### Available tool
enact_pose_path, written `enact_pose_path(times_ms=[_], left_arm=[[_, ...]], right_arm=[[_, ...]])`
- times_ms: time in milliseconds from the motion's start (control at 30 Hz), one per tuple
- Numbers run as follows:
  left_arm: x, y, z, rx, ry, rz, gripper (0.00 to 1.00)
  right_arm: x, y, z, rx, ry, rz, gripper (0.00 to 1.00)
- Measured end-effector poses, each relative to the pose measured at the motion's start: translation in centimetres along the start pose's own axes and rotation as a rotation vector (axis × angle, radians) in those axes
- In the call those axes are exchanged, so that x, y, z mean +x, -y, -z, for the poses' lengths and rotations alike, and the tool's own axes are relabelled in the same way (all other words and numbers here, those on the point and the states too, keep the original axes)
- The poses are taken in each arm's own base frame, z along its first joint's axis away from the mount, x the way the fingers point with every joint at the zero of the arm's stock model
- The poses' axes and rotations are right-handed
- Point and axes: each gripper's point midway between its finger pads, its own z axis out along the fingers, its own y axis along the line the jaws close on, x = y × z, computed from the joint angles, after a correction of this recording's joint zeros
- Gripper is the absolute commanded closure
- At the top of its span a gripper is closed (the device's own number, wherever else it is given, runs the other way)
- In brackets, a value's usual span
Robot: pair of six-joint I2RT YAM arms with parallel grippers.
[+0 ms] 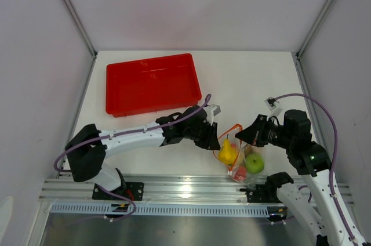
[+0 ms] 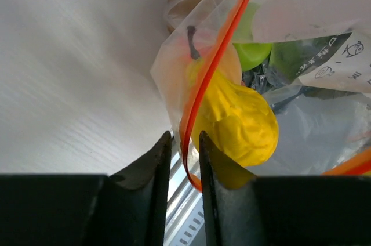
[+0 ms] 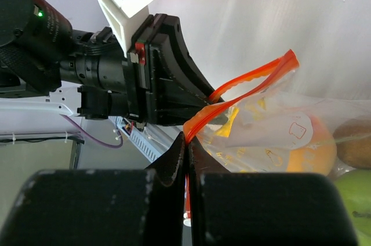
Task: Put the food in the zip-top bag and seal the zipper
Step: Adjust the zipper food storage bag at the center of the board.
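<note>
The clear zip-top bag [image 1: 242, 159] lies near the table's front edge between both arms. Inside it are the food pieces: a yellow piece [image 2: 237, 121], a green apple [image 1: 254, 163], an orange peach [image 3: 316, 147] and a brownish piece [image 3: 355, 141]. The orange-red zipper [image 2: 215, 63] arches up, its two strips parted in the middle [image 3: 249, 80]. My right gripper [image 3: 188, 141] is shut on one strip of the zipper, between its ends. My left gripper [image 2: 185, 141] straddles the other strip about midway along, jaws narrowly apart, with a gap still showing on either side of the strip.
A red tray [image 1: 152, 83] sits at the back left of the white table. The aluminium rail [image 1: 191, 187] runs along the front edge, just below the bag. Purple cables [image 1: 307, 98] loop over both arms.
</note>
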Motion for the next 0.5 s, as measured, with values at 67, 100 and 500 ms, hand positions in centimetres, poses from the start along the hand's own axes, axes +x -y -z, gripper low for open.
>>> enact_pose_path(times_ms=[67,100,500], left_arm=[[0.2,0.1,-0.3,0.011,-0.012,0.001,0.95],[0.2,0.2,-0.3,0.02,-0.014,0.001,0.97],[-0.6,2.9,1.5,0.138,0.028,-0.054,0.99]], right_arm=[[0.0,0.0,0.0,0.0,-0.001,0.0,1.0],[0.0,0.0,0.0,-0.001,-0.001,0.0,1.0],[0.1,-0.2,-1.0,-0.026,-0.051,-0.014,1.0]])
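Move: The orange zipper rim of the bag already lies between the left hand's half-open fingertips; from the right hand, which still pinches the mouth's other side, that spot is about 10 cm left, 2 cm back and 8 cm lower. Inside the bag, the yellow fruit sits some 6 cm to the left hand's right, 1 cm back and 7 cm below; the green apple about 18 cm right and 6 cm back, the red fruit some 11 cm right and 9 cm back, both roughly 9 cm below. The left hand shuts its fingers fully on its side of the orange rim while easing about 1 cm to the right, then keeps the pinch and lifts some 3 cm, drifting a little over 1 cm back towards the base and turning by nearly 10 degrees. The right hand keeps its closed grip on the other side of the mouth, almost still at first, then edges about 1 cm left towards the left hand. ##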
